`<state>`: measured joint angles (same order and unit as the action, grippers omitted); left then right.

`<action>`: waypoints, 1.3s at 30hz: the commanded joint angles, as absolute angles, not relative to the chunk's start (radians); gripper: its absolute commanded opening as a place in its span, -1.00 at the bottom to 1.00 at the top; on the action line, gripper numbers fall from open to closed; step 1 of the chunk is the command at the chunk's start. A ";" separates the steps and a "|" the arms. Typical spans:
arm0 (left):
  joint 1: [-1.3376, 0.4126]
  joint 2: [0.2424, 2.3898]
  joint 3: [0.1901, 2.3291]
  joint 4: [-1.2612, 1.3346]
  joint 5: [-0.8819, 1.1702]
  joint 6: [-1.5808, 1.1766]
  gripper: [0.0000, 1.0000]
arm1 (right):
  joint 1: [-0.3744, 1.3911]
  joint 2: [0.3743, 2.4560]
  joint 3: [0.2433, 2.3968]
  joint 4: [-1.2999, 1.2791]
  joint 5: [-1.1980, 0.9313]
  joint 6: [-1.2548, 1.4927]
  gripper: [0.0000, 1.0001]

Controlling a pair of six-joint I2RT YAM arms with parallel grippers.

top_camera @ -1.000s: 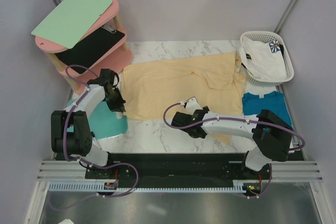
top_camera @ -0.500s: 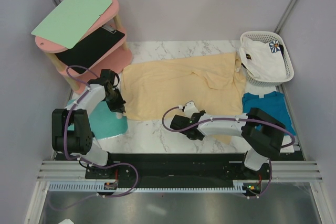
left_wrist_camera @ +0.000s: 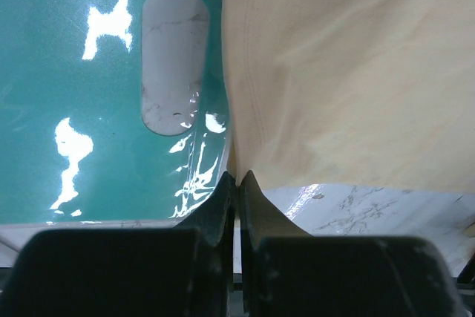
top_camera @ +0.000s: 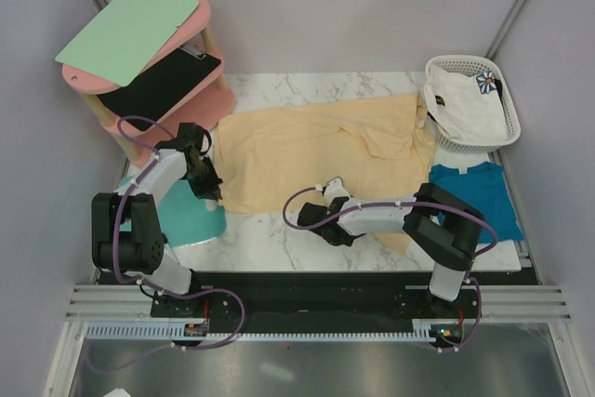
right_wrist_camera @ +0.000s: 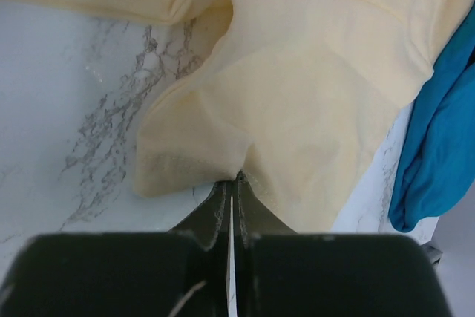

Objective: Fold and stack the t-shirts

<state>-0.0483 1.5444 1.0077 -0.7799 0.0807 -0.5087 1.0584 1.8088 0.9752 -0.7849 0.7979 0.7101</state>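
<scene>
The large pale yellow t-shirt (top_camera: 325,151) lies spread across the marble table. My left gripper (top_camera: 213,195) is shut on its left hem corner (left_wrist_camera: 245,161), beside the turquoise board (left_wrist_camera: 89,94). My right gripper (top_camera: 325,200) is shut on the shirt's near hem (right_wrist_camera: 223,161), bunching it above the table. The teal-blue t-shirt (top_camera: 474,191) lies at the right, and shows in the right wrist view (right_wrist_camera: 438,146). The white flower-print t-shirt (top_camera: 465,104) lies in the basket.
A white lattice basket (top_camera: 507,90) stands at the back right. A pink two-tier stand (top_camera: 200,104) with a green board (top_camera: 130,30) and a black clipboard (top_camera: 158,86) is at the back left. The turquoise board (top_camera: 191,216) lies near the left arm.
My right gripper has drawn the yellow shirt's near hem leftward across the table. The left gripper has stayed in place on the left corner.
</scene>
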 commanded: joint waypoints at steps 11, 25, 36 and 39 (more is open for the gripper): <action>-0.051 1.525 1.088 -0.784 0.106 -0.492 -0.96 | 1.046 1.563 1.133 -0.999 0.880 0.733 -1.00; -0.051 1.641 1.281 -0.816 0.127 -0.479 -0.96 | 0.812 1.661 1.361 -0.922 0.959 0.480 -1.00; -0.048 1.781 1.408 -0.822 0.130 -0.485 -0.96 | 0.678 1.880 1.586 -0.810 0.991 0.158 -1.00; -0.045 1.818 1.442 -0.821 0.130 -0.486 -0.96 | 0.649 1.949 1.673 -0.769 0.968 0.083 -1.00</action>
<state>-0.0483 1.7790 1.3746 -0.8173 0.1135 -0.5083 0.6777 1.8660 1.5692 -0.8394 0.9489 0.2356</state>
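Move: Both grippers already pinch the shirt's near edge, the left at its near-left corner and the right farther along. The shirt's far edge lies some 20 cm ahead of the left hand and 4 cm below it; from the right hand it is roughly 31 cm straight ahead, about level in height. The teal board is centred about 11 cm left of the left hand. The blue shirt lies about 27 cm right of and 8 cm ahead of the right hand; the white basket, 26 cm right and 32 cm ahead. Keeping its shut pinch, the right hand lifts the near edge first, almost straight up, then sweeps it forward towards the shirt's far edge, ending about 17 cm forward and 15 cm up with its fingers tipped outward some 15 degrees. The left hand waits briefly with its corner still held, then goes up about 4 cm and forward about 9 cm past the teal board, reaching on level and slightly down at the end. ##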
